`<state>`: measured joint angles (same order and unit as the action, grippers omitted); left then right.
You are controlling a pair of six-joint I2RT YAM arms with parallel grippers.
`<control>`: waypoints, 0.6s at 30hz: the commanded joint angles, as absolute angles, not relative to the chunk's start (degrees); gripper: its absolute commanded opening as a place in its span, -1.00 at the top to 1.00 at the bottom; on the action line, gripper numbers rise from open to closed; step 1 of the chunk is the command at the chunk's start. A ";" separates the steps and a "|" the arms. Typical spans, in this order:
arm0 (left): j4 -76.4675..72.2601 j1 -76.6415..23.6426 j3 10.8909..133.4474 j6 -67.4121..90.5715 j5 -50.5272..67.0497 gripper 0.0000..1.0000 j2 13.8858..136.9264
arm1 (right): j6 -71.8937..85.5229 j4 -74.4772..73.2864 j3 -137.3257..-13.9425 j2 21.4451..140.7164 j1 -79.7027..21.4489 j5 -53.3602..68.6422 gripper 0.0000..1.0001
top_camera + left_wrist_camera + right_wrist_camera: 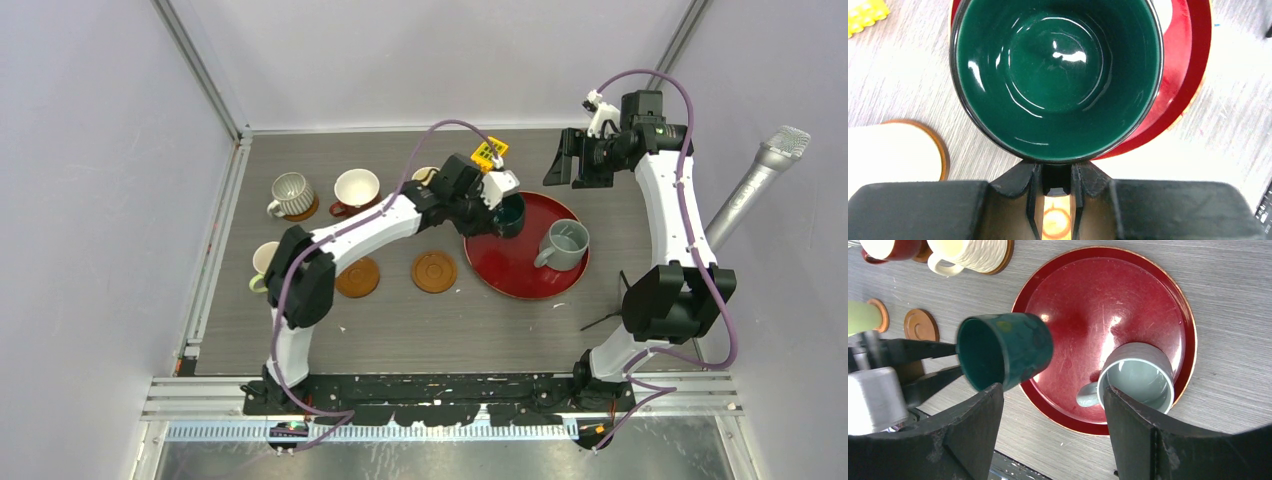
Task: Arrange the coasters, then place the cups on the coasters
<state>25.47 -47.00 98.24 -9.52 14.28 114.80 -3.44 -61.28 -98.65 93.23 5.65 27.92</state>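
Observation:
My left gripper (1056, 172) is shut on the handle of the dark teal cup (1058, 75), which hangs over the left rim of the red tray (520, 268). The same cup (1008, 350) shows in the right wrist view, off the tray. A plain grey cup (565, 243) stands on the tray's right side. Two bare coasters (357, 277) (434, 271) lie left of the tray. The ribbed cup (292, 195), brown cup (355, 189) and pale green cup (263, 262) stand at the left. My right gripper (1053, 395) is open and empty, raised at the back right.
A cream cup (425, 175) is partly hidden behind the left arm. A yellow block (490, 152) lies at the back behind the tray. A silver microphone (765, 175) leans in from the right wall. The enclosure's walls bound the table on three sides.

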 commanded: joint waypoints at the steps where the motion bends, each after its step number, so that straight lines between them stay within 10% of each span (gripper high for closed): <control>1: 19.38 -43.93 93.14 -6.89 14.84 1.00 103.42 | -3.15 -59.81 -99.84 91.51 5.80 28.83 -0.55; 18: 27.53 -21.18 60.24 -9.15 18.91 1.00 71.75 | -1.30 -58.94 -98.44 94.09 5.64 30.84 -0.55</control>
<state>27.77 -23.97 63.40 -6.48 16.99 80.68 -2.55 -60.64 -98.24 93.49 5.65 29.34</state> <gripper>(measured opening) 0.200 0.775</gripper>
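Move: The left gripper holds the dark green cup by its handle. Its coaster, the empty one in the near row's middle, lies about 28 cm left, 3 cm back and 13 cm below. The other empty coaster lies 12 cm left and 2 cm back; beyond these two, 13 cm ahead of the gripper, stand the red-and-white cup, 28 cm left, and the cream cup, 13 cm left. From the right hand, the middle coaster is some 40 cm left, 6 cm back and 23 cm below. Keep the left gripper pinched on the green cup's handle and sweep it quickly left, about 22 cm, away from the red tray and towards the empty middle coaster. Let it rise some 3 cm over the first half, then ease down about 2 cm, turning the hand roughly 25 degrees counter-clockwise on the way. ##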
